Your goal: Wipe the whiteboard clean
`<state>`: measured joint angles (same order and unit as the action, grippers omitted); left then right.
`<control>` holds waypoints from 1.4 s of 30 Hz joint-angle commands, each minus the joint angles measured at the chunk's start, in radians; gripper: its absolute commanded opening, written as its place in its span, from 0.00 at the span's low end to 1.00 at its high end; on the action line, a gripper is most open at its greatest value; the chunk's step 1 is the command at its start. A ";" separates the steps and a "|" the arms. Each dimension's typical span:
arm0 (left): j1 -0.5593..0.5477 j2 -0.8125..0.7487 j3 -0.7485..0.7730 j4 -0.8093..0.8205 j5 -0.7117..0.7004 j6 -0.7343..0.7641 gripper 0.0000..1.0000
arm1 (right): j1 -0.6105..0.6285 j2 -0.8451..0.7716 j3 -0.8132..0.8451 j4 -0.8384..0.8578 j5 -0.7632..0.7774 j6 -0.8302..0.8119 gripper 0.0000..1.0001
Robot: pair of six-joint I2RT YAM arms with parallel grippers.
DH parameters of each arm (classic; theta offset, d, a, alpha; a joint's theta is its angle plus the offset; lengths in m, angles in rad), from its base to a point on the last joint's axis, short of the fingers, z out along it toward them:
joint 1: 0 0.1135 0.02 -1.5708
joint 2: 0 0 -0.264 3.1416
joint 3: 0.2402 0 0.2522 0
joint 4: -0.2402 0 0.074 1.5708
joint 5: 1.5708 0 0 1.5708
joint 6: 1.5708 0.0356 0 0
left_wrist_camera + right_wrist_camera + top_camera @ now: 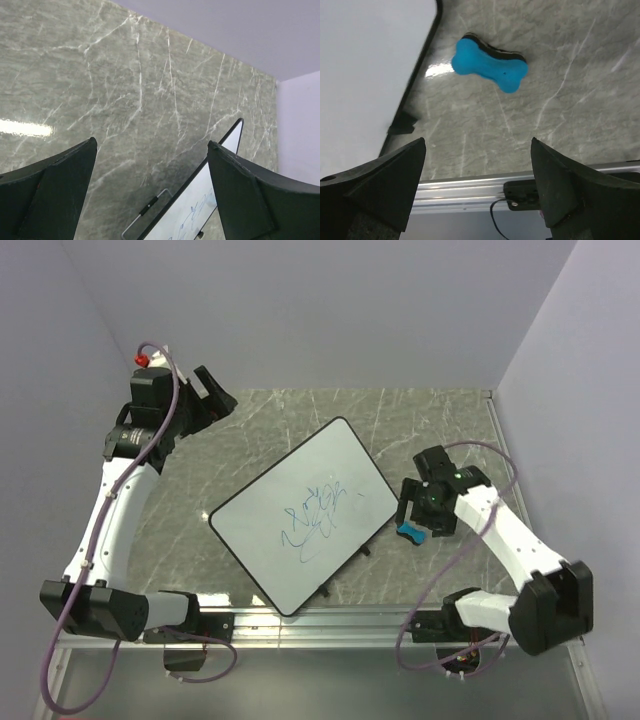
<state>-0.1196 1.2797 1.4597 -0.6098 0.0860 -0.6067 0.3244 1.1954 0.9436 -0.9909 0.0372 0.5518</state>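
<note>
The whiteboard [255, 530] lies tilted in the middle of the marble table, with blue scribbles [315, 512] near its centre. A small blue bone-shaped eraser [410, 534] rests on the table just off the board's right edge. My right gripper [418, 508] hovers over it, open. In the right wrist view the eraser [490, 67] lies ahead of the wide-apart jaws [478, 141], with nothing between them and the whiteboard [365, 65] to the left. My left gripper [215, 395] is raised at the back left, open and empty [152, 142]. The whiteboard's corner [200, 200] shows below it.
An aluminium rail [330, 620] runs along the table's near edge and also shows in the right wrist view [470, 182]. A thin wire bracket [150, 205] sticks out beside the board. A black clip [402, 122] sits on the board's edge. Pale walls close in the back and both sides.
</note>
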 commanded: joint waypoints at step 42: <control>-0.086 0.064 -0.035 0.038 -0.008 0.027 0.94 | -0.170 0.432 -0.043 0.218 0.017 -0.030 0.44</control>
<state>-0.1833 1.3312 1.3792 -0.6022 0.0990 -0.5877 0.1661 1.6428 0.9207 -0.8043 -0.0044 0.5152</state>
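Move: The eraser lies roughly 10 cm below the open right gripper, about 3 cm ahead and 1 cm to its right. The whiteboard's middle is some 21 cm to that hand's left and 8 cm ahead. A black clip on the board's edge sits about 8 cm left of the eraser and 5 cm nearer the base. From the left gripper the eraser is about 40 cm to the right, 14 cm back and 33 cm down. Lower the open right gripper about 10 cm onto the eraser, easing forward a few centimetres as you sink and tipping the fingers some 15 degrees until they point straight down. Just above the table, close to about half open around the eraser's waist while sliding roughly 2 cm right. Keep the left gripper wide open and bring it down about 5 cm, lastly drifting right. ##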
